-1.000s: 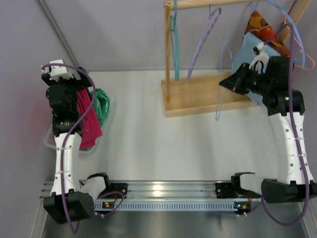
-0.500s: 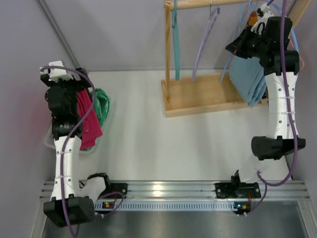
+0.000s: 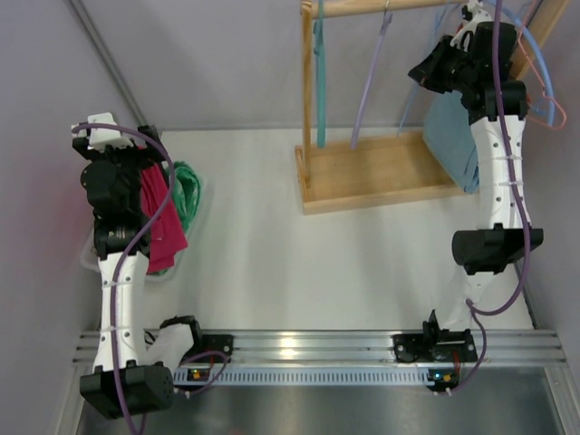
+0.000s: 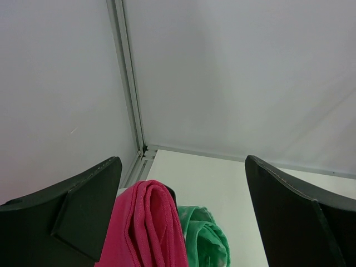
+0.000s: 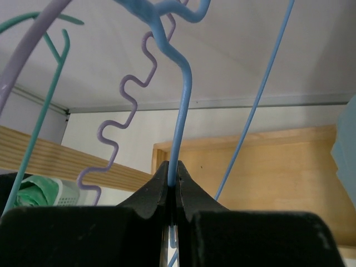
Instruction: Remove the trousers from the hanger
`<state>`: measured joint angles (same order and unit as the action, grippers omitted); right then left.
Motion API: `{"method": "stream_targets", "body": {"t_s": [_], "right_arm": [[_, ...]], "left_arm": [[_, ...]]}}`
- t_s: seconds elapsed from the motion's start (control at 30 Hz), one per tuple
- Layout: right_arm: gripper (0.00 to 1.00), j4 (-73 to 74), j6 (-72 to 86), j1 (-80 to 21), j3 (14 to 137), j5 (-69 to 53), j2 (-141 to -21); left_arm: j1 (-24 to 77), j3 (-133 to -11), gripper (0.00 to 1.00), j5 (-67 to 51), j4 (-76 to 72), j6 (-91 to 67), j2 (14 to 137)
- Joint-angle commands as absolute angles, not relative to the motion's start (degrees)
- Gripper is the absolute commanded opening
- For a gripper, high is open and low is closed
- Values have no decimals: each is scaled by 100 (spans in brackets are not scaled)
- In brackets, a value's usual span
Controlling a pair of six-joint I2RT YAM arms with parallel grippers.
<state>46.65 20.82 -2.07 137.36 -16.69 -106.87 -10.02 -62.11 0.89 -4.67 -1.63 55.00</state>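
High at the wooden rack (image 3: 381, 177), my right gripper (image 3: 424, 71) is shut on the thin wire of a blue hanger (image 5: 183, 100); in the right wrist view the jaws (image 5: 172, 175) pinch it. Light blue trousers (image 3: 453, 136) hang folded to the right of that hanger. At the left, my left gripper (image 3: 111, 145) is open above a basket; its wrist view shows wide-apart fingers (image 4: 182, 167) with nothing between them. Magenta pink trousers (image 4: 147, 222) drape over the basket, mint-green ones (image 4: 208, 239) lie beside them, and a black edge (image 4: 171, 194) peeks out behind.
A teal hanger (image 3: 319, 72) and a wavy lilac hanger (image 3: 367, 82) hang bare on the rack's rail. An orange hanger (image 3: 544, 104) sticks out at the far right. The white basket (image 3: 91, 258) stands against the left wall.
My right arm has swung up and back, carrying the blue hanger from low over the rack's base up toward the rail. The left arm has barely moved.
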Motion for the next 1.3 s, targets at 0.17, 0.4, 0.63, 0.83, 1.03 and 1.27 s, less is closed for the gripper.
{"method": "stream_targets", "body": {"t_s": [0.17, 0.4, 0.63, 0.83, 1.03, 1.27], "right_arm": [[0, 4060, 2022, -176, 13896, -1626, -11030], [31, 3710, 2135, -158, 12869, -1845, -10478], [73, 3437, 2074, -132, 12183, -1907, -9582], [99, 3200, 1934, -105, 11060, -1916, -8590], [99, 3015, 1662, -62, 9628, -1872, -7516], [99, 2927, 1284, 474, 8026, -2134, -6329]], "left_arm": [[-976, -6188, 99, 26, -422, -220, 5396], [-853, -6521, 99, -817, 261, 237, 5651], [-809, -8066, 98, -694, 1668, 97, 6854], [-204, -8937, 98, -203, 2381, 360, 7847], [534, -9808, 99, 271, 3190, 281, 8778], [1397, -9818, 99, 195, 3340, 465, 8974]]}}
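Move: The wooden rod I am hanging the empty blue hanger on crosses about 6 cm ahead of my right hand and some 14 cm above it. The lavender hanger is level with that hand, about 9 cm to its left; the light-blue trousers lie roughly 11 cm right, 5 cm back and 10 cm lower. From my left hand those trousers are some 62 cm right, 8 cm ahead and 9 cm lower. The red trousers in the basket lie about 8 cm back, 3 cm left and 30 cm below it. With my right hand I ease the pinched hanger forward and slightly down at the rod, open wide and dip clear, then climb while drawing back about 16 cm, ending with a dip rightward beside the light-blue trousers. My open left hand leaves the basket empty, first forward, then sweeping right and down towards those trousers, tipping down some 40 degrees and turning clockwise. ##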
